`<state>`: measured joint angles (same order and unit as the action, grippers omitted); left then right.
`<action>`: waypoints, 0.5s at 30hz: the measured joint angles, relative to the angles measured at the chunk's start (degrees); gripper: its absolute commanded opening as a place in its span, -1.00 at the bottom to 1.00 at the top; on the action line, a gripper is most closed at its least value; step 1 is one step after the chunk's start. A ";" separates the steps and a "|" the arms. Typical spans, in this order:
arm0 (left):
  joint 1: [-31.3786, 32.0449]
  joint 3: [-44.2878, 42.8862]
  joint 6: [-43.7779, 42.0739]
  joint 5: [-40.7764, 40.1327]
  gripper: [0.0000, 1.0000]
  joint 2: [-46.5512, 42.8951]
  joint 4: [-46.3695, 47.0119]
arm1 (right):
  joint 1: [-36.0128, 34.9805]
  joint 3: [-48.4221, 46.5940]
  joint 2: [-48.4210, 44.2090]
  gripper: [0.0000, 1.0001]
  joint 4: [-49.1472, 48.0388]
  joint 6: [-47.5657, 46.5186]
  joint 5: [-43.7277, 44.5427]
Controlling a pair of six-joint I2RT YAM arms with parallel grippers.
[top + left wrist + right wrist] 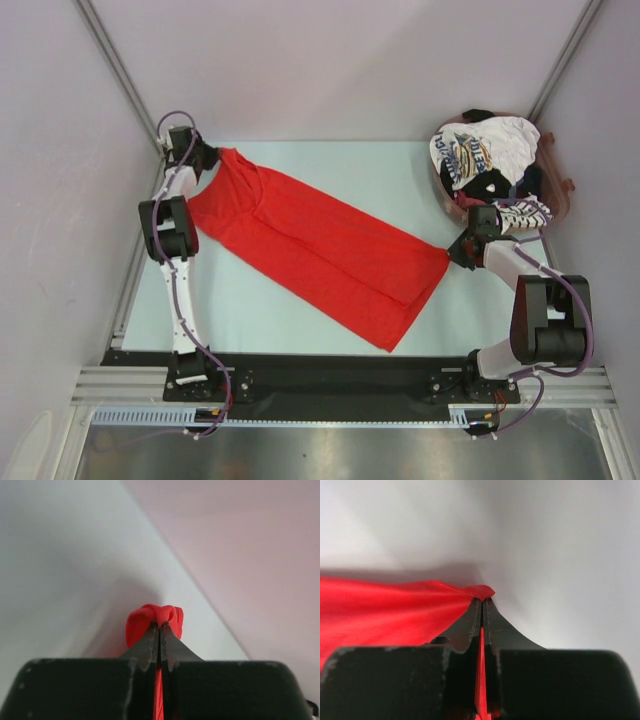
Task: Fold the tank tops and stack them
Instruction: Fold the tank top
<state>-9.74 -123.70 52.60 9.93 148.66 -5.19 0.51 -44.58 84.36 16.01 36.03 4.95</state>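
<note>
A large bright red tank top (310, 245) lies stretched diagonally across the table from far left to near right. My left gripper (208, 158) is shut on its far left end, where red cloth (155, 617) bunches past the closed tips (160, 627). At the tank top's right corner my right gripper (458, 250) is shut on the cloth, and a red fold (395, 612) runs left from its tips (483, 601). More tank tops sit piled at the far right: a white printed one (478, 150), a black-and-white striped one (522, 212) and a dark one (495, 188).
The pile rests in a brownish basket (560, 185) against the right wall. Grey walls and metal rails (120, 70) enclose the pale table (380, 170) on three sides. The arm bases stand on a black bar (330, 375) at the near edge.
</note>
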 measured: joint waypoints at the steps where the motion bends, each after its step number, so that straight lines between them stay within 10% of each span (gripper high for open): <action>1: 0.07 -2.23 0.20 0.37 -0.99 0.92 0.31 | 0.37 0.07 -0.02 -1.00 -0.07 0.09 0.24; 5: 0.46 -5.77 1.62 1.40 -0.61 2.54 2.21 | 1.16 0.09 0.26 -0.82 -0.04 0.50 0.44; 7: 0.81 -5.92 2.54 1.62 -0.08 2.99 2.95 | 1.27 0.09 0.48 -0.36 0.00 0.55 0.46; 15: 0.92 -5.35 3.21 1.92 0.71 3.26 2.97 | 1.60 0.09 0.44 -0.25 0.24 0.02 1.22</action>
<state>-8.82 -129.05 55.81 11.86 151.92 -2.22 2.11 -44.49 84.79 16.25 36.05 6.17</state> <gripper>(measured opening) 0.827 0.346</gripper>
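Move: My left hand still pinches the tank top's far-left corner, roughly 4 cm above the table, and my right hand still pinches its far-right corner about 3 cm up. The near-left corner is some 17 cm back and 8 cm left of my left hand. The near-right corner lies about 24 cm back and 15 cm left of my right hand, with the clothes basket some 25 cm ahead and 15 cm to its right. I let go with both hands. My left finishes its outward pull, about 2 cm forward and 2 cm up with a slight shift right, tipping up some 5 degrees as its fingers spread wide and free the corner. My right eases just over 1 cm to the right, away from the red cloth, and opens about a third to release its corner. ##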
